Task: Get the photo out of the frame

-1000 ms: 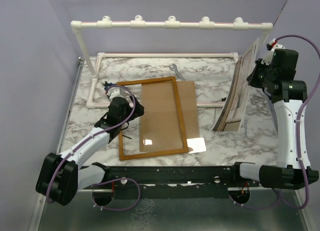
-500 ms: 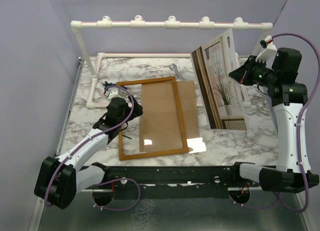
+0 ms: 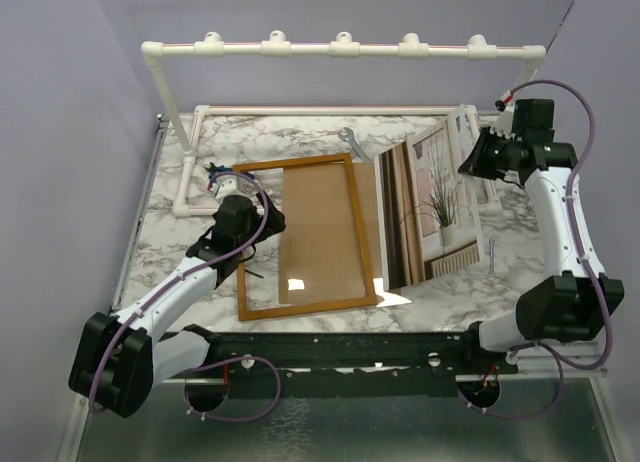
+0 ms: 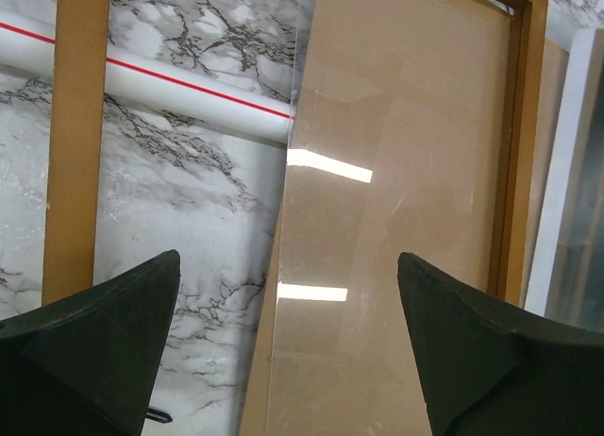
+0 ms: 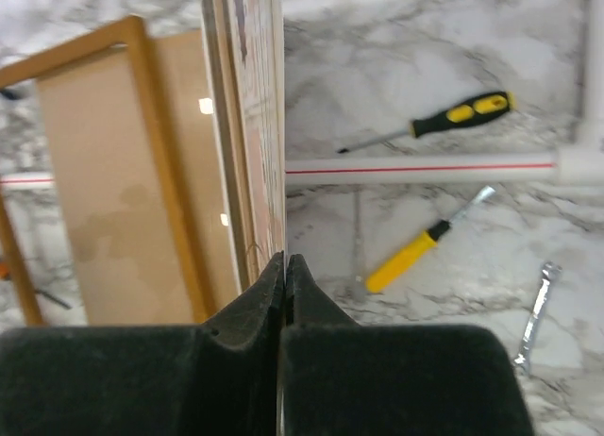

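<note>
The frame (image 3: 300,237), with its orange-brown border, lies flat on the marble table, glass glinting, over a brown board (image 3: 375,207). The photo (image 3: 430,207), showing curtains and a potted plant, stands tilted just right of the frame. My right gripper (image 3: 478,162) is shut on its upper right edge. The right wrist view shows the photo (image 5: 260,125) edge-on, running up from the pinched right gripper (image 5: 284,266), with the frame (image 5: 165,172) to its left. My left gripper (image 3: 262,220) hovers open over the frame's left part. In the left wrist view, the glass's edge and bare marble (image 4: 75,143) lie between the spread left gripper (image 4: 288,360).
A white pipe rack (image 3: 340,50) spans the back, and its base pipe (image 5: 425,167) crosses the table. A yellow-black screwdriver (image 5: 462,115), a yellow screwdriver (image 5: 411,257) and a wrench (image 5: 533,313) lie right of the photo. Another wrench (image 3: 350,139) lies behind the frame.
My right arm has swung the photo from the far right in toward the frame and turned its picture side into view. The left arm and the frame have stayed put.
</note>
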Motion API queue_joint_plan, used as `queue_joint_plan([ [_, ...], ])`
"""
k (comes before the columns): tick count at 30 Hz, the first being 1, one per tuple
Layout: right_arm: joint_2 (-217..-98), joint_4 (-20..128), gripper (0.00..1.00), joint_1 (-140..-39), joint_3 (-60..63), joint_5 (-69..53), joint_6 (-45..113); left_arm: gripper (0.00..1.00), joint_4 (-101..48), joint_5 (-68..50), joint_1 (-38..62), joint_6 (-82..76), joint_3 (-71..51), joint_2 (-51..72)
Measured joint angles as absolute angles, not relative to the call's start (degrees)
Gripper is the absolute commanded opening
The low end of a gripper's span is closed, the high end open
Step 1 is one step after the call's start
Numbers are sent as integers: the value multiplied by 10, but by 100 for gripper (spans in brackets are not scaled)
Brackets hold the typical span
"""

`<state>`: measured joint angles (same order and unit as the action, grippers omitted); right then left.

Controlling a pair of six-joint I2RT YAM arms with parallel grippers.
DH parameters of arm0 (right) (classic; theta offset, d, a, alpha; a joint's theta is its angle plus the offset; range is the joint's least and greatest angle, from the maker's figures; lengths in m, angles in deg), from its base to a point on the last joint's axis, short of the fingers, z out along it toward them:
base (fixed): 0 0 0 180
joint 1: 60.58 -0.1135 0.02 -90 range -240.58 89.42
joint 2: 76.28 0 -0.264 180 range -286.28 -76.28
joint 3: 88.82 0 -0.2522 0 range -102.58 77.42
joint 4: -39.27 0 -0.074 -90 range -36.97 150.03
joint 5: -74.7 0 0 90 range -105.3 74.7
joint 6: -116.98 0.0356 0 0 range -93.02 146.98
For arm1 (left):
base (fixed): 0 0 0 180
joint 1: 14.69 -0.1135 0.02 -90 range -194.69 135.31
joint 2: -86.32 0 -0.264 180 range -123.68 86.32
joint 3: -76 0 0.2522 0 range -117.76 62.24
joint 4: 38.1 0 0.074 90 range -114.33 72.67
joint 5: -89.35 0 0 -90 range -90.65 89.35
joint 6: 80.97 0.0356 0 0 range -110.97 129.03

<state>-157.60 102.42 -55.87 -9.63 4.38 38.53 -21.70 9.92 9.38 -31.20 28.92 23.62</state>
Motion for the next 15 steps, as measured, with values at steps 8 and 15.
queue_joint_plan([
  [8, -1652, 1017, 3, -558, -42, -91, 349, 97, -216, 99, 94, -312, 277, 217],
  [15, -1685, 994, 4, -558, -15, -216, 307, 96, -216, 98, 94, -311, 259, 192],
])
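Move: The right hand has the photo's right edge. The table patch it is bound for, right of the frame, has its middle about 3 cm to the hand's right and some 26 cm below, neither ahead nor back. The yellow screwdriver lies about there too, the black-yellow one 7 cm ahead and 4 cm right; the frame's right bar runs some 15 cm to the left, 1 cm back. From the left hand that patch is 34 cm right, 4 cm ahead, 12 cm down. Still pinching the photo by its right edge, the right hand brings it down towards the table beside the frame, sinking about 12 cm and drawing some 8 cm to the right. As it sinks, the fingers tip further downward and the hand rolls about 25 degrees, its left side going down; the grip stays shut. ##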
